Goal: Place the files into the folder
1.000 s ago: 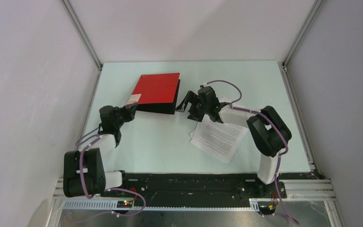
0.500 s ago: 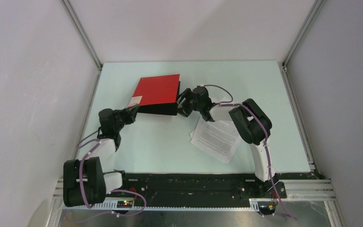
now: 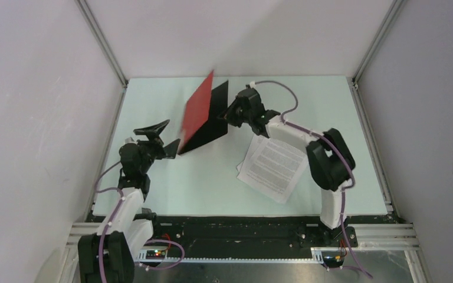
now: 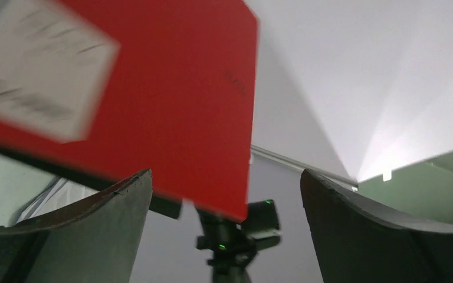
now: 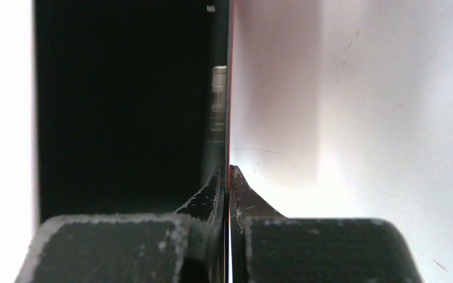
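The folder (image 3: pixel 197 112) is at the back middle of the table, its red cover raised steeply and its black inside (image 3: pixel 213 118) facing right. My right gripper (image 3: pixel 231 113) is shut on the lower cover's thin right edge (image 5: pixel 229 135). The right wrist view has the black inside and a metal clip (image 5: pixel 217 106) to the left of that edge. My left gripper (image 3: pixel 160 137) is open beside the folder's near left corner, holding nothing. In the left wrist view the red cover (image 4: pixel 171 100) with its white label (image 4: pixel 41 71) looms above the spread fingers (image 4: pixel 103 221). The files (image 3: pixel 273 168) lie flat at the centre right.
Grey walls (image 3: pixel 47 88) and metal frame rails (image 3: pixel 103 44) close in the table on three sides. The right arm (image 3: pixel 327 156) arches over the far corner of the files. Both arm bases sit on the black rail (image 3: pixel 236 227) at the near edge.
My left gripper has let go of the folder's corner, opened wide and drawn back. My right gripper has shut on the lower cover's edge and lifted it, tilting the folder up.
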Available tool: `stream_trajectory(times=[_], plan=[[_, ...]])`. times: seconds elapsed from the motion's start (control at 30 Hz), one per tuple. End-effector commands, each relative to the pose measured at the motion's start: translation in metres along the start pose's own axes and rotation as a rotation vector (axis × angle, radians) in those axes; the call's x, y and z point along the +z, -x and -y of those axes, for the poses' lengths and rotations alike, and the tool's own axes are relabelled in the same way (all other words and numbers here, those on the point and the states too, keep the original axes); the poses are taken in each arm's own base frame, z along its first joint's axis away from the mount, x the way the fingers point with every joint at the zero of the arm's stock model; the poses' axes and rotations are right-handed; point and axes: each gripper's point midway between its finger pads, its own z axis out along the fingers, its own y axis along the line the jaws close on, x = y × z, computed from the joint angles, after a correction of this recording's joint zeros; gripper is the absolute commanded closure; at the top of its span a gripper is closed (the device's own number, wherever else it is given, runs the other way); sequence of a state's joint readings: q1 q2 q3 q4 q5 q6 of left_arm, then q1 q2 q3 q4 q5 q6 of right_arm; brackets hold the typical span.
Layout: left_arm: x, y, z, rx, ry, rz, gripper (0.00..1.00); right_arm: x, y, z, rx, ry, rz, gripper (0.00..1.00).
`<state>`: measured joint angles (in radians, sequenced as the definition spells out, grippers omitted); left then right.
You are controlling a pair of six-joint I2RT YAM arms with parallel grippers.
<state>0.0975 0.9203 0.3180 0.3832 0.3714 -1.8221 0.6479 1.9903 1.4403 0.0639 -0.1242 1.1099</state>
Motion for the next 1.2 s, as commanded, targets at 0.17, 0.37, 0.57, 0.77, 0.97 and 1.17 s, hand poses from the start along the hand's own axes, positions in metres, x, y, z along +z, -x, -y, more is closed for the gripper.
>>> stream_trajectory(times=[0.17, 0.37, 0.57, 0.77, 0.97, 1.17], plan=[[-0.025, -0.026, 0.017, 0.305, -0.112, -0.067, 0.00, -0.119, 0.031, -0.052, -0.816, -0.433, 0.203, 1.00], [-0.040, -0.029, 0.040, 0.630, -0.044, -0.016, 0.00, -0.133, 0.025, -0.069, -1.148, -0.679, 0.289, 1.00], [-0.055, -0.033, 0.071, 0.899, 0.031, 0.000, 0.00, -0.140, 0.013, -0.086, -1.245, -0.715, 0.338, 1.00], [-0.060, -0.040, 0.083, 0.959, 0.047, -0.018, 0.08, -0.137, 0.000, -0.088, -1.082, -0.567, 0.296, 1.00], [-0.032, -0.048, 0.036, 0.938, 0.171, -0.106, 0.27, -0.149, 0.005, -0.050, -0.834, -0.491, 0.275, 1.00], [-0.005, -0.054, -0.021, 0.946, 0.318, -0.154, 0.37, -0.156, -0.006, -0.016, -0.520, -0.276, 0.154, 1.00]])
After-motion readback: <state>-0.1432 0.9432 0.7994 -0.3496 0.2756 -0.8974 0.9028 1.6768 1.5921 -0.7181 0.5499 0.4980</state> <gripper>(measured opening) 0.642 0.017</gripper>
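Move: From the left gripper, the half-open folder stands with its middle about 15 cm ahead, 12 cm to the right and some 9 cm lower. The right gripper already pinches the folder's right-hand edge; the bare table it is brought over lies roughly 10 cm back, 9 cm to the right and 12 cm below that gripper. The papers are about 16 cm back from it and 25 cm to its right, 13 cm lower. Keep the folder's edge pinched in the right gripper: swing it up about 12 cm and back, rolling its left side down some 75 degrees, then ease it down and carry it right towards the papers, rolling partly back. Bring the open left gripper up clear of the folder, rolling its left side up, then down and right over the folder's left half, part-closing the fingers. ##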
